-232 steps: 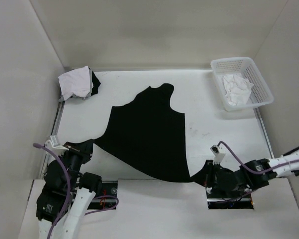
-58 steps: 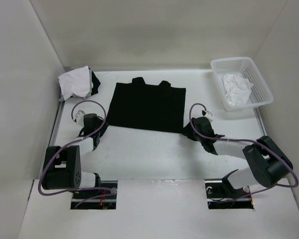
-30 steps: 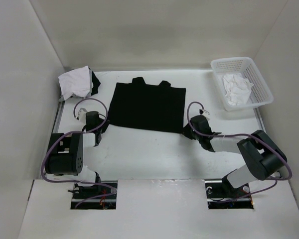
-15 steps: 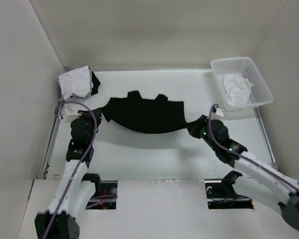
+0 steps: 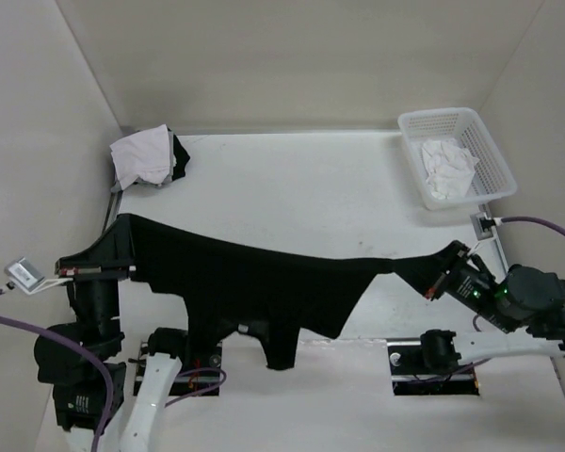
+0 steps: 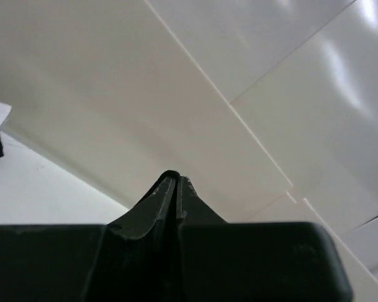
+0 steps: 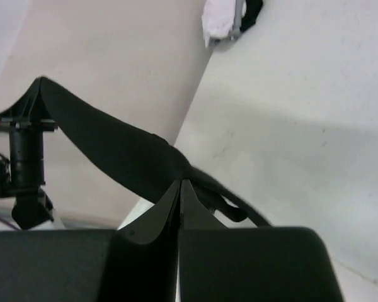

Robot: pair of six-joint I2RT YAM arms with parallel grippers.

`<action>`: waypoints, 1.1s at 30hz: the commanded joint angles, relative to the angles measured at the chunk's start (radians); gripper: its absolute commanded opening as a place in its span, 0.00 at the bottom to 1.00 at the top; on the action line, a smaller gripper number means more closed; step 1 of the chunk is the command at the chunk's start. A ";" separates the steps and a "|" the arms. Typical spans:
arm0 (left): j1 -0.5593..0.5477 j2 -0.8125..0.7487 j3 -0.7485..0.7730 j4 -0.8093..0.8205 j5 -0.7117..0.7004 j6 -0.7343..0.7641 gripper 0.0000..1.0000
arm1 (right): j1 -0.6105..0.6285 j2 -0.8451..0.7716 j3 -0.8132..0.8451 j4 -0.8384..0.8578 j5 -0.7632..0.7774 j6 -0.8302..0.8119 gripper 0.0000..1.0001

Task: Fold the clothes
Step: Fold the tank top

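A large black sleeveless top (image 5: 254, 282) hangs stretched in the air over the table's near edge, sagging in the middle with a flap drooping at the front. My left gripper (image 5: 121, 224) is shut on its left corner, fingers pointing sideways. My right gripper (image 5: 445, 256) is shut on its right end. In the right wrist view the top (image 7: 113, 154) runs from my closed right gripper (image 7: 179, 184) across to the left gripper (image 7: 41, 82). The left wrist view shows its gripper (image 6: 176, 178) shut, with bare wall beyond, the cloth hidden from it.
A white lattice basket (image 5: 490, 160) at the back right holds a crumpled white garment (image 5: 447, 168). A pile of white and black clothes (image 5: 146, 155) sits in the back left corner. Walls close in the table on three sides.
Both arms have lifted and drawn back toward the near edge, pulling the black top off the table and stretching it wide between them. The right gripper closed within the last second.
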 commanded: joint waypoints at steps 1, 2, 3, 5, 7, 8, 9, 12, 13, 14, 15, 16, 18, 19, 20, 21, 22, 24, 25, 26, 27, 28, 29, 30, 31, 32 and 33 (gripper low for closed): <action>-0.025 0.023 -0.049 -0.149 -0.037 0.035 0.00 | 0.140 0.065 0.036 -0.160 0.236 0.078 0.00; -0.036 0.031 -0.080 -0.146 -0.037 0.032 0.00 | 0.160 0.080 0.036 -0.163 0.250 0.076 0.00; -0.043 0.042 -0.117 -0.137 -0.041 0.029 0.00 | 0.142 0.091 0.033 -0.165 0.256 0.071 0.00; -0.053 0.069 -0.212 -0.096 -0.034 0.006 0.00 | 0.043 0.094 -0.007 -0.154 0.217 0.052 0.01; -0.054 0.124 -0.308 -0.030 -0.026 -0.009 0.00 | -0.133 0.086 -0.085 -0.094 0.102 0.000 0.01; -0.057 0.166 -0.347 0.011 -0.021 -0.018 0.00 | -0.240 0.088 -0.133 -0.038 0.017 -0.043 0.01; -0.054 0.211 -0.385 0.062 -0.021 -0.023 0.00 | -0.358 0.094 -0.191 0.039 -0.091 -0.094 0.00; -0.037 0.366 -0.465 0.227 0.006 -0.054 0.00 | -0.708 0.167 -0.369 0.295 -0.460 -0.197 0.00; -0.033 0.432 -0.474 0.284 0.011 -0.057 0.00 | -0.860 0.233 -0.429 0.402 -0.595 -0.218 0.00; -0.031 0.483 -0.479 0.329 0.009 -0.061 0.00 | -0.939 0.285 -0.456 0.459 -0.659 -0.223 0.00; -0.025 0.552 -0.481 0.390 0.014 -0.068 0.00 | -1.028 0.360 -0.472 0.536 -0.712 -0.223 0.00; -0.023 0.631 -0.470 0.451 0.012 -0.066 0.00 | -1.077 0.429 -0.468 0.602 -0.739 -0.223 0.00; -0.028 0.794 -0.424 0.547 -0.001 -0.068 0.00 | -1.103 0.580 -0.416 0.679 -0.699 -0.232 0.00; -0.027 0.883 -0.387 0.585 0.002 -0.060 0.00 | -1.132 0.664 -0.368 0.696 -0.695 -0.241 0.00; -0.022 0.964 -0.351 0.614 0.002 -0.060 0.00 | -1.154 0.744 -0.313 0.710 -0.705 -0.257 0.00; -0.020 1.043 -0.315 0.641 0.005 -0.065 0.00 | -1.165 0.820 -0.261 0.723 -0.708 -0.270 0.00; -0.017 1.116 -0.277 0.668 0.006 -0.065 0.00 | -1.179 0.893 -0.210 0.742 -0.721 -0.277 0.00; -0.002 1.232 -0.209 0.696 0.017 -0.078 0.00 | -1.208 1.011 -0.118 0.762 -0.731 -0.289 0.00; 0.007 1.270 -0.177 0.699 0.035 -0.091 0.00 | -1.226 1.065 -0.077 0.765 -0.742 -0.289 0.00; 0.016 1.299 -0.147 0.701 0.049 -0.100 0.00 | -1.240 1.102 -0.040 0.763 -0.754 -0.289 0.00; 0.023 1.312 -0.123 0.698 0.061 -0.110 0.00 | -1.252 1.128 -0.012 0.766 -0.756 -0.288 0.00; 0.023 1.313 -0.110 0.696 0.068 -0.114 0.00 | -1.258 1.140 0.003 0.766 -0.764 -0.284 0.00; 0.023 1.304 -0.100 0.693 0.069 -0.112 0.00 | -1.263 1.145 0.023 0.759 -0.767 -0.286 0.00; 0.023 1.289 -0.097 0.691 0.066 -0.108 0.00 | -1.263 1.139 0.031 0.754 -0.770 -0.291 0.00; 0.024 1.275 -0.102 0.688 0.071 -0.109 0.00 | -1.263 1.127 0.031 0.754 -0.767 -0.292 0.00; 0.029 1.264 -0.109 0.687 0.074 -0.114 0.00 | -1.263 1.110 0.023 0.751 -0.765 -0.295 0.00; 0.033 1.246 -0.126 0.687 0.074 -0.118 0.00 | -1.263 1.088 0.010 0.748 -0.765 -0.295 0.00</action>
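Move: For the tank top held between both grippers, the place to lay it is the bare middle of the table: from the left gripper about 25 cm ahead, 23 cm to the right and 45 cm down; from the right gripper some 28 cm ahead, 19 cm to the left and 36 cm down. The folded pile lies roughly 48 cm ahead and 10 cm left of the left gripper, the laundry basket about 50 cm ahead and 20 cm right of the right. Swing both grippers together down and forward over the table, keeping the tank top's corners pinched and stretched between them; the left drops about 35 cm, the right some 27 cm. Flatten into a forward sweep, reaching just over 30 cm in all, and rise a few centimetres at the end. Tip the left fingers down some 50 degrees; turn the right wrist clockwise, rolling its left side down and tipping its fingers lower. ##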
